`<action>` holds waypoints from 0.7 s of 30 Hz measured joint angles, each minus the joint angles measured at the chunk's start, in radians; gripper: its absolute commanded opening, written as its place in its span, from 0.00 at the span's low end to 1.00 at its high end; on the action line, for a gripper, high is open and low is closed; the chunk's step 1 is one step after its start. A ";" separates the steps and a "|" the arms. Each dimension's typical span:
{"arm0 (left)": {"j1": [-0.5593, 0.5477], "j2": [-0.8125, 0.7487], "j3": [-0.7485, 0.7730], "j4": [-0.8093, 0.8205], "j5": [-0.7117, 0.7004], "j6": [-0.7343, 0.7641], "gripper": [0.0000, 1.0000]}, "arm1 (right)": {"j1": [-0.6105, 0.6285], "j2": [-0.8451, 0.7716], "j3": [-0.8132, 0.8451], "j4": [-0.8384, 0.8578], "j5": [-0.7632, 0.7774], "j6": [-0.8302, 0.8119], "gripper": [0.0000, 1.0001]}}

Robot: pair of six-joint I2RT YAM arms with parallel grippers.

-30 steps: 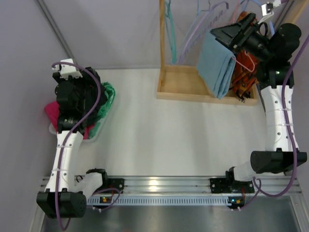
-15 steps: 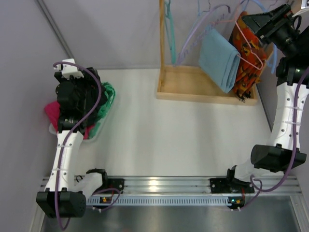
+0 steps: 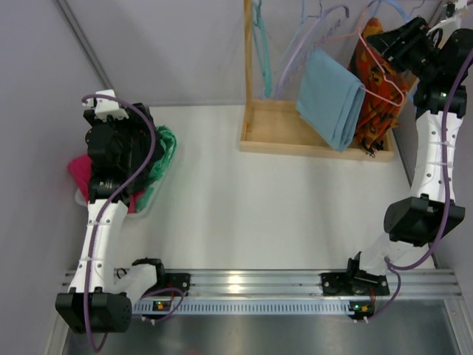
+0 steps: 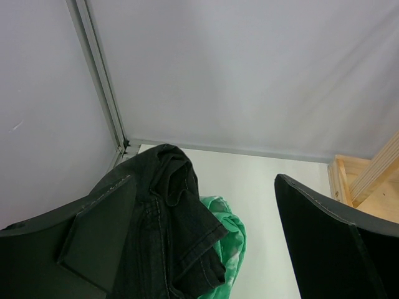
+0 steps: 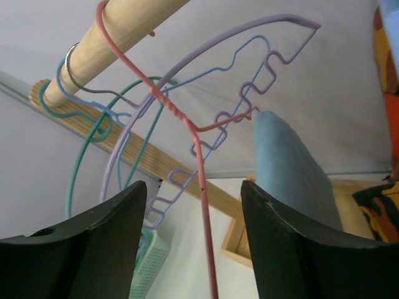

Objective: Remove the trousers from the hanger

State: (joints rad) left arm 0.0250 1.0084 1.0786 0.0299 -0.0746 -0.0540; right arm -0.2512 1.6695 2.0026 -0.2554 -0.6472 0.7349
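Note:
Orange patterned trousers [image 3: 372,103] hang on a blue hanger at the right end of the rack, and folded light-blue trousers [image 3: 329,95] hang on a pink wire hanger to their left. My right gripper [image 3: 403,46] is raised at the top of the pink hanger. In the right wrist view its fingers stand apart on either side of the pink hanger's stem [image 5: 201,163], just below the twisted neck, without touching it. The hanger's hook loops over the wooden rod [image 5: 124,18]. My left gripper [image 4: 202,180] stands wide open over a pile of clothes at the left, holding nothing.
The wooden rack's base tray [image 3: 288,129] sits at the back. Purple [image 5: 249,37], blue and teal [image 3: 260,44] empty hangers crowd the rod. A basket [image 3: 144,200] at the left holds black denim [image 4: 162,224], green cloth [image 4: 227,243] and a pink garment.
My right arm swung from in front of the light-blue trousers to the right and back, down to the pink hanger's neck, and its jaws narrowed. The left arm stayed still.

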 measured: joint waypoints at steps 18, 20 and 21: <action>-0.006 0.022 0.000 0.000 0.004 0.000 0.98 | 0.019 0.037 -0.085 0.182 -0.184 0.293 0.35; -0.006 0.022 0.000 0.000 0.003 0.000 0.98 | 0.025 0.049 -0.085 0.211 -0.194 0.322 0.35; -0.007 0.022 0.000 0.000 0.003 0.000 0.98 | 0.029 0.055 -0.085 0.223 -0.197 0.336 0.36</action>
State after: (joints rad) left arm 0.0181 1.0306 1.0786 0.0296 -0.0711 -0.0544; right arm -0.2222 1.7241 1.9171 -0.0322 -0.8440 1.0710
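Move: Just ahead of the right hand is the neck of the pink hanger that carries the blue trousers, about 4 cm out, 3 cm to the left and 2 cm up, its near arm running down between the open fingers. The trousers' middle is about 3 cm ahead, 8 cm left and 24 cm below; the orange cloth sits 6 cm ahead, 7 cm right and 20 cm lower. From the left hand the neck is roughly 14 cm ahead, 56 cm right and 12 cm up. Closing its fingers from about two-thirds open to a third around the near arm of the pink hanger, just below the neck, the right hand shifts some 4 cm left and sinks about 1 cm. The wrist meanwhile turns counter-clockwise and rolls its left side up, each by about 15 degrees. A gap still shows beside the wire, so no pinch yet. ##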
